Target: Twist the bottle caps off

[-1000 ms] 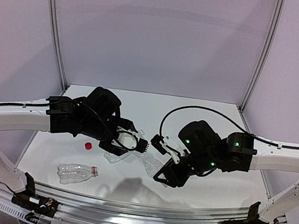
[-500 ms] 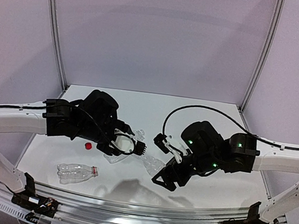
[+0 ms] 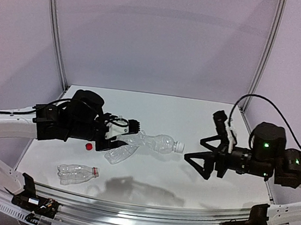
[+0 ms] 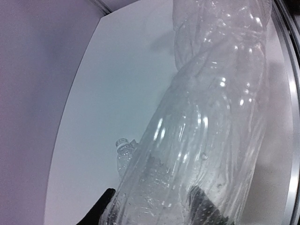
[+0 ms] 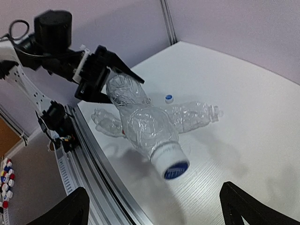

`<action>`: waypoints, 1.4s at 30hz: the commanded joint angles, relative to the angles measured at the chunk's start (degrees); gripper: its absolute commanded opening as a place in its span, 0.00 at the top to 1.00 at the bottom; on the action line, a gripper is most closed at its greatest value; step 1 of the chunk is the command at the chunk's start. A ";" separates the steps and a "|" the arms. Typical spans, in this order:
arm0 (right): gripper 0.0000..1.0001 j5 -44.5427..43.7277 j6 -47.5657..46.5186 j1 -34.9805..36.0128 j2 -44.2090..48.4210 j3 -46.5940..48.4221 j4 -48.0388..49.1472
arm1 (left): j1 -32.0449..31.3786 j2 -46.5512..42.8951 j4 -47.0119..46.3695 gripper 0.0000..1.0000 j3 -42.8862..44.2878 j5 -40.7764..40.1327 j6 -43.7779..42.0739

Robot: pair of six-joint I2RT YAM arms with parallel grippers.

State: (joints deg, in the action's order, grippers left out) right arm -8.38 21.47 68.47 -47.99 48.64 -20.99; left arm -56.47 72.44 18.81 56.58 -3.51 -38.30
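Note:
My left gripper [image 3: 128,133] is shut on the base end of a clear crumpled bottle [image 3: 155,142] and holds it level above the table. Its black fingers [image 4: 101,210] press on both sides of the bottle [image 4: 211,117]. The bottle's neck points at my right gripper [image 3: 194,151] and carries a white cap with a blue top [image 5: 171,161], also seen from above as a white cap [image 3: 178,147]. My right gripper [image 5: 154,187] is open, a short way back from that cap, with nothing in it. A loose red cap [image 3: 88,146] and a loose white-and-blue cap [image 5: 168,98] lie on the table.
A capless clear bottle [image 5: 192,115] lies on the table under the held one. Another clear bottle with a red neck ring [image 3: 78,173] lies near the front left. An aluminium rail [image 3: 139,207] runs along the near edge of the white table [image 3: 194,112]. Walls enclose the back and sides.
My right gripper has opened wide and pulled back to the right, off the bottle's neck. My left arm has shifted left with the bottle, which now lies level.

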 commanded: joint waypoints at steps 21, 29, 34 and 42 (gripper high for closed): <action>0.08 15.47 -12.06 -0.08 -9.94 -4.24 46.19 | 2.74 -13.04 -51.84 0.83 -19.45 27.87 62.09; 0.20 20.42 -11.25 -0.04 -19.72 2.34 56.84 | 0.86 -15.22 -60.18 0.83 -22.62 27.45 69.33; 0.30 22.95 -10.13 -0.07 -24.82 8.12 57.36 | 0.27 -16.23 -61.47 0.83 -23.11 27.49 69.74; 0.36 24.30 -9.23 -0.05 -32.91 16.81 55.35 | -0.46 -17.62 -60.69 0.85 -23.26 27.64 69.62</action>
State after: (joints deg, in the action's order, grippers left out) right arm 14.24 11.60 68.47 -78.02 61.56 35.05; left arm -56.47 55.83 -40.62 34.17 23.57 30.68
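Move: The left hand grips the bottom of a bottle lying sideways; its white cap is about 16 cm to the right, 4 cm back and 3 cm higher. From the open right hand that cap is roughly 4 cm left, 3 cm ahead and 4 cm lower. An uncapped bottle lies some 22 cm below the left hand, 2 cm ahead and 2 cm left of it; the red cap is 17 cm left, 2 cm ahead. Left hand lifts the held bottle 15 cm, back and upright; right, fingers half-closing, rises 15 cm and goes left. ##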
